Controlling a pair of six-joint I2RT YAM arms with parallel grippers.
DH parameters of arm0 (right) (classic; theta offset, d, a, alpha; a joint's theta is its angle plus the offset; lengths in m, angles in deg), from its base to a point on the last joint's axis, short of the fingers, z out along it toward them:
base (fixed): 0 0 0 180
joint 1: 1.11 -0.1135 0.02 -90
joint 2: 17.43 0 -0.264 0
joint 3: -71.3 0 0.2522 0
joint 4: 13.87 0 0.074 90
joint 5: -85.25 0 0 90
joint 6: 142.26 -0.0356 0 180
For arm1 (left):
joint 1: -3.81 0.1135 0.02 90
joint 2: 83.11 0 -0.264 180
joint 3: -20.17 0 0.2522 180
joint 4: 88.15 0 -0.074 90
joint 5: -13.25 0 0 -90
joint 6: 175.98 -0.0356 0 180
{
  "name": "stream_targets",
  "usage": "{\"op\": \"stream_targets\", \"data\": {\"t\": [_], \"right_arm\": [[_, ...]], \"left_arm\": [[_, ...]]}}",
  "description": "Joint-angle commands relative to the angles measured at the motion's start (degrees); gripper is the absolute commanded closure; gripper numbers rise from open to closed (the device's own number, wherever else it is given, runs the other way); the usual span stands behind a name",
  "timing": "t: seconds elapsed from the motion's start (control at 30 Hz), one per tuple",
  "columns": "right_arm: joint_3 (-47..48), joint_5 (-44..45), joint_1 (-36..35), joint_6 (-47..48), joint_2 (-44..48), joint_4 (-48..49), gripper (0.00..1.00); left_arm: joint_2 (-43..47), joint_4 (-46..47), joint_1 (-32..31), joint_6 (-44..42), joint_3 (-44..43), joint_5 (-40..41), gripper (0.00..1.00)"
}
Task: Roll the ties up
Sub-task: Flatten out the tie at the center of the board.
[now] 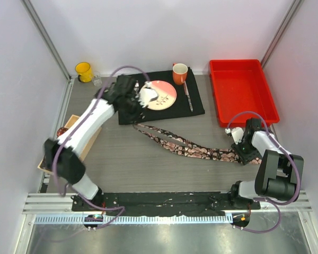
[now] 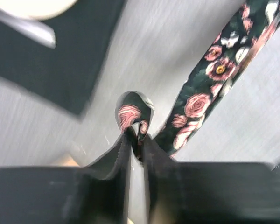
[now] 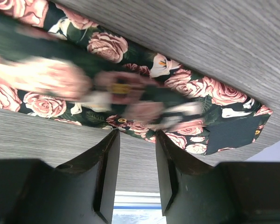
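One tie (image 1: pixel 191 145), black with a pink rose print, lies as a long doubled strip slanting across the table from the placemat's front edge to the right. My left gripper (image 1: pixel 135 117) is at its left end. In the left wrist view that gripper (image 2: pixel 136 140) is shut on a small folded loop of the tie (image 2: pixel 133 112), lifted off the table, and the strip (image 2: pixel 210 84) runs away to the upper right. My right gripper (image 1: pixel 243 153) is at the wide right end. In the right wrist view it (image 3: pixel 136 140) is open, with the tie (image 3: pixel 186 88) just beyond its fingertips; a blurred strand crosses in front.
A black placemat (image 1: pixel 193 103) at the back holds a pink-and-white plate (image 1: pixel 159 95), an orange mug (image 1: pixel 179 73) and cutlery (image 1: pixel 188 95). A red tray (image 1: pixel 243 90) stands at the back right, a yellow mug (image 1: pixel 84 70) at the back left, and a wooden box (image 1: pixel 69 132) at the left edge.
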Motion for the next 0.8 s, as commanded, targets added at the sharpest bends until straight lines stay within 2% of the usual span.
{"op": "stream_targets", "data": {"t": [0.0, 0.07, 0.1, 0.17, 0.2, 0.27, 0.37, 0.53, 0.63, 0.67, 0.77], "right_arm": [[-0.84, 0.35, -0.09, 3.58, 1.83, 6.37, 0.6], [-1.01, 0.26, -0.09, 4.73, 3.32, 6.19, 0.6], [-1.01, 0.0, -0.18, 5.08, 3.68, 5.75, 0.6], [-1.01, 0.08, -0.26, 6.04, 4.3, 5.31, 0.6], [-0.93, -0.01, -0.35, 6.14, 4.65, 4.79, 0.6], [-0.14, -0.27, -0.26, 6.23, 4.91, 4.17, 0.6], [2.76, -1.85, -0.26, 6.14, 5.44, 1.62, 0.6], [10.14, -4.05, 0.0, 5.43, 5.53, -5.05, 0.6], [12.87, -9.4, 0.0, 5.52, 5.62, -9.54, 0.59], [13.05, -10.63, 0.0, 5.52, 5.44, -10.33, 0.59], [12.52, -11.08, 0.0, 5.26, 3.52, -11.13, 0.59]], "left_arm": [[13.98, -0.41, 4.15, 5.24, 18.33, -3.74, 0.66], [19.19, 1.18, 7.22, 6.65, 24.96, -2.6, 0.51], [24.09, 2.23, 8.46, 6.75, 30.21, -2.68, 0.3], [28.6, 3.29, 10.65, 5.96, 34.46, -2.25, 0.17], [30.88, 3.73, 10.84, 5.26, 37.01, -2.33, 0.01], [35.72, 3.91, 10.93, 3.24, 38.17, -3.2, 0.0], [37.58, 3.82, 11.02, 0.69, 37.13, -4.26, 0.0], [33.2, -0.91, 11.02, -8.08, 31.68, -11.02, 0.0], [29.6, -4.08, 10.93, -15.47, 29.83, -15.58, 0.01], [27.59, -4.78, 10.93, -19.58, 29.74, -16.3, 0.0], [25.29, -2.0, 9.7, -22.25, 30.61, -15.17, 0.0]]}}
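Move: The left hand holds the tie's narrow end some 17 cm above the board; its bare landing spot lies about 9 cm back and 5 cm left, and 58 cm left and 4 cm ahead of the right hand. From the left hand the fork is 19 cm ahead, the wooden box 32 cm left and 8 back. The tie's wide end is just under the right hand, 3 cm right and 1 cm ahead, the red tray 33 cm ahead and 2 cm left. Left hand swings the tie end back-left some 15 cm and lets go; right rises 6 cm, forward 5. ##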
